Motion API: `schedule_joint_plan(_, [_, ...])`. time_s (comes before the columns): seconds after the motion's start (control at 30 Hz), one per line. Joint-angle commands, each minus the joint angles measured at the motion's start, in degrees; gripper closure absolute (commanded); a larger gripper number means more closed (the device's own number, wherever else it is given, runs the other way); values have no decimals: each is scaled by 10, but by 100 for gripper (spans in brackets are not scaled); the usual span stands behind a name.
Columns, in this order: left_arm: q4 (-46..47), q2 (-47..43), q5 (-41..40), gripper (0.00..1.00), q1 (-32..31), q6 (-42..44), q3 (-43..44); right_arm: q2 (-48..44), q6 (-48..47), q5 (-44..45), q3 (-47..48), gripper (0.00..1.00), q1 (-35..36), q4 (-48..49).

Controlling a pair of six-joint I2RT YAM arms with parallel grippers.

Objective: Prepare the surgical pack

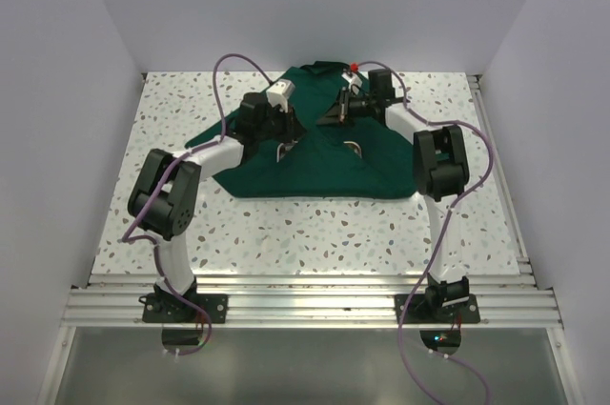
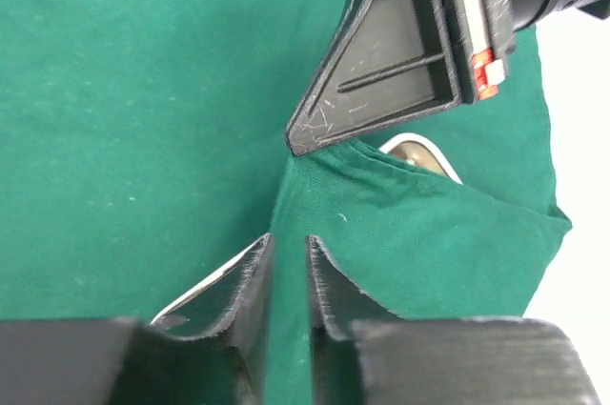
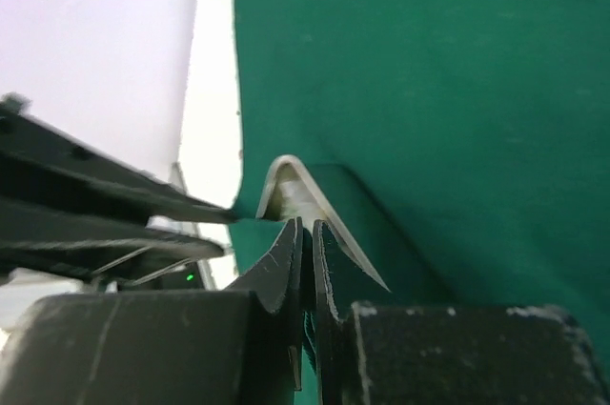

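Observation:
The surgical pack's dark green cloth (image 1: pixel 286 176) lies across the far middle of the table, folded over a steel tray. Two shiny corners of the tray (image 1: pixel 353 148) poke out. My left gripper (image 1: pixel 286 143) stands low over the cloth's middle. In the left wrist view, my left gripper (image 2: pixel 289 251) has its jaws a little apart, with a ridge of cloth (image 2: pixel 143 91) running between them. My right gripper (image 3: pixel 307 229) is shut on a fold of cloth (image 3: pixel 429 71) just behind the tray corners (image 3: pixel 291 191). The two grippers nearly touch. No instruments or gauze pouches show.
The speckled tabletop (image 1: pixel 286 233) lies between the cloth and the aluminium rail (image 1: pixel 305 305) that carries the arm bases. White walls close in the left, right and back. Purple cables (image 1: pixel 224 71) loop above both arms.

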Motion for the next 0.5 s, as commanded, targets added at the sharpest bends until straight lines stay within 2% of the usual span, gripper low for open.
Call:
schedule_joint_plan(0.0, [12,-28,-39,71,0,4,5,15,-37,51,33,100,-4,-54])
schedule_joint_plan(0.1, [11,-55,-74,60,0,0,-10,34,-49,74,45,100,-2,-75])
schedule_joint_plan(0.13, [6,-62,-84,59,0,0,-15,40,-59,79,51,100,-1,-84])
schedule_joint_plan(0.47, [-49,-152,-269,59,16,-44,-63,87,-105,144,101,100,15,-173])
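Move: My right fingers already pinch the tip of the near cloth flap; its landing spot, the cloth just beyond the wrapped tray, is almost straight below, about 9 cm down. The tray's right far corner is 3 cm back and 8 cm to the right of this hand, its left far corner 3 cm back and 7 cm to the left, both about 8 cm below. From my left hand, already parting its fingers, the flap tip is about 4 cm ahead, 4 cm to the right and 1 cm down; the tray's left far corner is level ahead, 3 cm left and 9 cm down. With my right hand I keep the flap tip pinched and take it almost straight down about 7 cm towards the cloth beyond the tray, tipping the fingers some 10 degrees further down. My left hand opens further to let the flap go, then draws off leftward and up, about 5 cm each way, swinging nearly 20 degrees counter-clockwise. ##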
